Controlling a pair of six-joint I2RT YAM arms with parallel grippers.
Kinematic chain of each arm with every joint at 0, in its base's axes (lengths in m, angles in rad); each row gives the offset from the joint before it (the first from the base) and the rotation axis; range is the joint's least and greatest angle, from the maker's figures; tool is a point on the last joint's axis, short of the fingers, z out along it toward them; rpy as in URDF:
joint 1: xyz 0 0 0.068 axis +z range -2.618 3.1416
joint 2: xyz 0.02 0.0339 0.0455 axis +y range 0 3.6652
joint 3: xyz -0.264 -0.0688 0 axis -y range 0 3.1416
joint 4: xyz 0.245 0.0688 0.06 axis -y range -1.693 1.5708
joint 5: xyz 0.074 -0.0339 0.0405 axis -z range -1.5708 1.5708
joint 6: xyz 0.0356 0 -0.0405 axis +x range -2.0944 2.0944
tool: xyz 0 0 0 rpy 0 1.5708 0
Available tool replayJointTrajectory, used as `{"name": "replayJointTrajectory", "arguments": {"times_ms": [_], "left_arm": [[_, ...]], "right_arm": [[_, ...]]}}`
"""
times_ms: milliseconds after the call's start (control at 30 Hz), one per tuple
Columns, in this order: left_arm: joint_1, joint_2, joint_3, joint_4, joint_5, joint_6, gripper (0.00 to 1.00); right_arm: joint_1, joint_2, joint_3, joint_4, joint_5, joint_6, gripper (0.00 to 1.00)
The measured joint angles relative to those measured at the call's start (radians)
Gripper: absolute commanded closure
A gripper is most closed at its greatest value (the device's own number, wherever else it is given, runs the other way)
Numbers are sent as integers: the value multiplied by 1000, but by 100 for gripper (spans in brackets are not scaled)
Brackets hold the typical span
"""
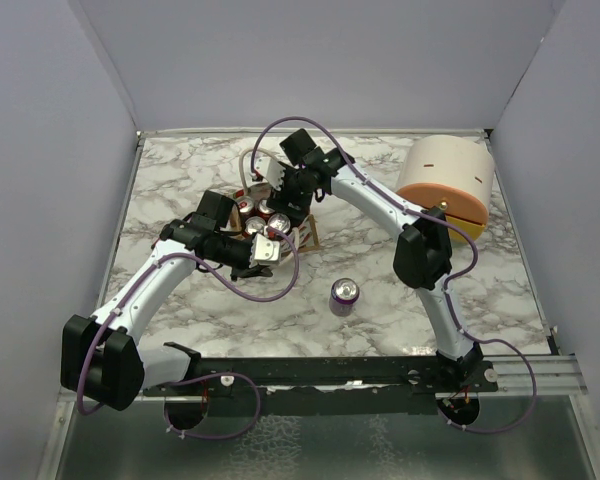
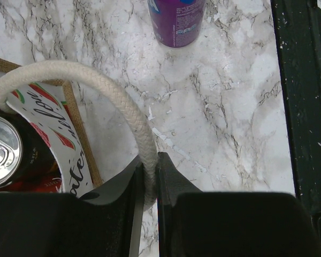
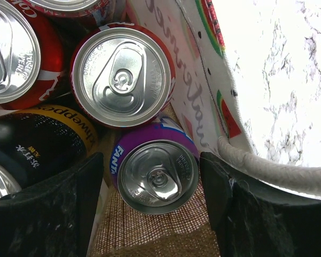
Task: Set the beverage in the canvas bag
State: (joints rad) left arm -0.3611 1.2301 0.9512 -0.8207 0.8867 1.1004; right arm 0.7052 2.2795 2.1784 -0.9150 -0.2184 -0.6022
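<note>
The canvas bag (image 1: 302, 236) stands mid-table, tan with a white watermelon-print panel (image 2: 49, 140), and holds several cans. My left gripper (image 2: 148, 163) is shut on its white rope handle (image 2: 117, 96), beside the bag's near edge (image 1: 264, 252). My right gripper (image 3: 150, 160) hangs inside the bag mouth (image 1: 283, 192). Its jaws stand open on either side of an upright purple Fanta can (image 3: 156, 170), with a thin gap at each finger. That can rests on the bag's burlap floor (image 3: 150, 233). Another purple beverage can (image 1: 344, 296) stands upright on the table, also seen at the top of the left wrist view (image 2: 176, 21).
Packed in the bag are red cans (image 3: 123, 75) and a black-and-yellow can (image 3: 43, 143). A peach-and-yellow domed container (image 1: 448, 182) sits at the back right. The black base rail (image 2: 305, 107) runs along the near table edge.
</note>
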Motion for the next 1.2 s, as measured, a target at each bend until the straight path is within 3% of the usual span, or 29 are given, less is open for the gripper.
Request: {"name": "replayJointTrajectory", "arguments": {"times_ms": [333,867,1200], "left_arm": [[0,0,0,0,0,3,85],[0,0,0,-1,3,10,85],[0,0,0,-1,7,10,85]], "right_arm": [[0,-14,0,1,0,19,28],[-6,-172,33,2,0,79,29],[-27,-446,-181,2,-3,111,28]]}}
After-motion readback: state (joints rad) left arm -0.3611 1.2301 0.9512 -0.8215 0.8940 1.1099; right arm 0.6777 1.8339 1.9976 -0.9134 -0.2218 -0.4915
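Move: The right hand is inside the bag, its fingers already open around the purple can it set there, whose middle is about 5 cm below. The black can leans some 4 cm back and 4 cm left, and a red can is about 7 cm to the left, level with the hand. The last purple can, on the table, stands roughly 24 cm back and 12 cm right. From the left hand, still pinching the handle, that can is about 20 cm right and 5 cm back. Fingers staying open, the right hand comes free of the purple can and lifts out of the bag, first straight up for about 9 cm, then still climbing while drawing back and right past the bag's right end. It rises some 15 cm in all and ends about 5 cm back and 5 cm right, the fingers tilting about 15 degrees up to the left. ##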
